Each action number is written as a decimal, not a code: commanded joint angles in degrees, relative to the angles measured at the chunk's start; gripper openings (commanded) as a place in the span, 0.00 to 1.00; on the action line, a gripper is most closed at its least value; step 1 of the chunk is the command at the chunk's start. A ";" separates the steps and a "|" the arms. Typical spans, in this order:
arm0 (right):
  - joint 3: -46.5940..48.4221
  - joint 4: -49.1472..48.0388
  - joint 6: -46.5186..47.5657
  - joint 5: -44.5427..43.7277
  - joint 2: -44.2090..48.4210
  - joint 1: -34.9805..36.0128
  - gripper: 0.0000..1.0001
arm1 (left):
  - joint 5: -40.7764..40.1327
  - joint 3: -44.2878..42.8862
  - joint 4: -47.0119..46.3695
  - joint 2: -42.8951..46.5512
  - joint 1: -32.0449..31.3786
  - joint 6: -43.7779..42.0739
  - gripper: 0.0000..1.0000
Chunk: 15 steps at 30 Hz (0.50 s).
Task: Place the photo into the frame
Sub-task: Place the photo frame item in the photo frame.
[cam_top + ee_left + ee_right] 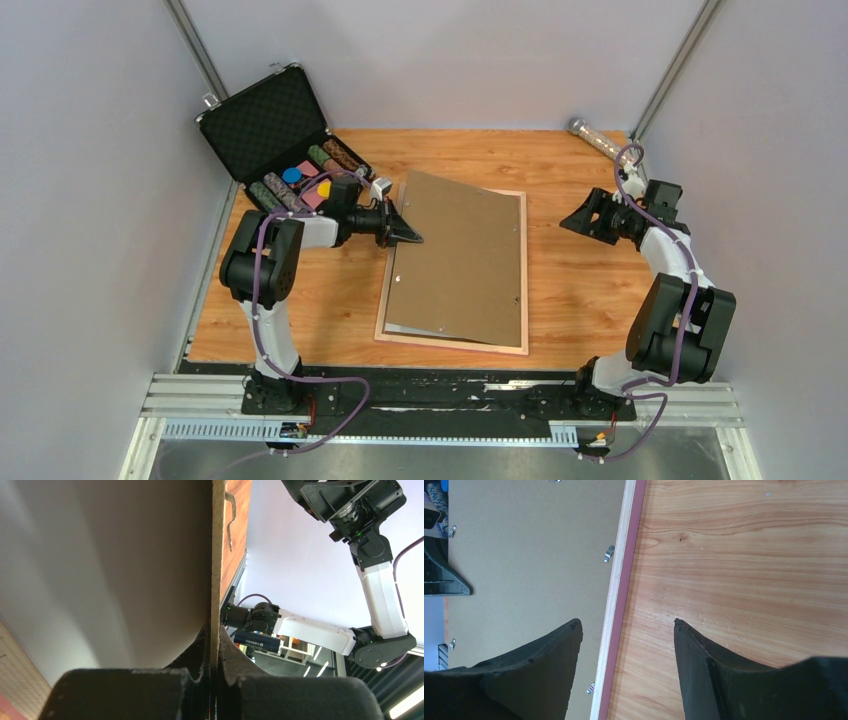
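The frame (524, 270) lies face down in the middle of the table, its light wood back up and a pink edge (628, 575) showing in the right wrist view. A plain brown backing board (460, 260) rests askew over it, left side lifted. My left gripper (410, 238) is shut on the board's left edge; the thin edge (216, 555) runs straight up from the closed jaws (215, 640). My right gripper (572, 222) hovers open to the right, its fingers over the table beside the frame's right rail (626, 622). The photo is hidden.
An open black foam-lined case (265, 125) with coloured chips (300, 180) stands at the back left, just behind the left arm. A clear tube (595, 135) lies at the back right corner. Small metal turn clips (609, 553) sit along the backing board's edges. Walls close in both sides.
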State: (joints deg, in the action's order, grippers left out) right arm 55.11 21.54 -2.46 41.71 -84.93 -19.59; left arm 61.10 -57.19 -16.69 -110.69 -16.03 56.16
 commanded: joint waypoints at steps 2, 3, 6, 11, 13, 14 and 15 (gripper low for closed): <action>-0.02 -2.46 0.13 1.70 0.29 -0.48 0.66 | 1.78 -2.61 3.34 1.96 -0.40 -3.40 0.02; -0.04 -2.47 0.09 1.70 0.29 -0.53 0.66 | 1.72 -2.83 3.55 1.88 -0.38 -3.66 0.05; -0.08 -2.39 0.14 1.77 0.45 -0.53 0.66 | 1.46 -3.31 4.46 1.32 -0.38 -4.15 0.17; -0.01 -2.46 0.09 1.79 0.32 -0.61 0.66 | 1.06 -3.75 5.98 0.93 -0.35 -5.13 0.25; -0.05 -2.46 0.10 1.79 0.23 -0.59 0.66 | 0.89 -3.84 6.26 0.80 -0.39 -5.41 0.27; -0.01 -2.41 0.13 1.79 0.20 -0.62 0.66 | 0.91 -3.91 6.29 0.69 -0.40 -5.43 0.28; -0.01 -2.42 0.12 1.79 0.20 -0.62 0.66 | 1.03 -4.08 6.38 0.63 -0.40 -5.44 0.28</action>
State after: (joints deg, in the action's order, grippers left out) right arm 55.11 21.54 -2.46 42.13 -84.93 -19.81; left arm 60.88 -58.74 -10.90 -110.69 -16.03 52.49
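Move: The left hand pinches the brown backing board's raised left edge, with the board's middle about 9 cm to its right, 4 cm back and 3 cm below. The wooden frame's middle is roughly 8 cm right, 7 cm back and 5 cm below; the chip case stands some 20 cm left and 13 cm ahead. From the idle right hand, the board's middle lies about 25 cm left, 5 cm back and 8 cm down. The left hand stays nearly in place and opens its fingers about a quarter, ending its pinch on the board. ##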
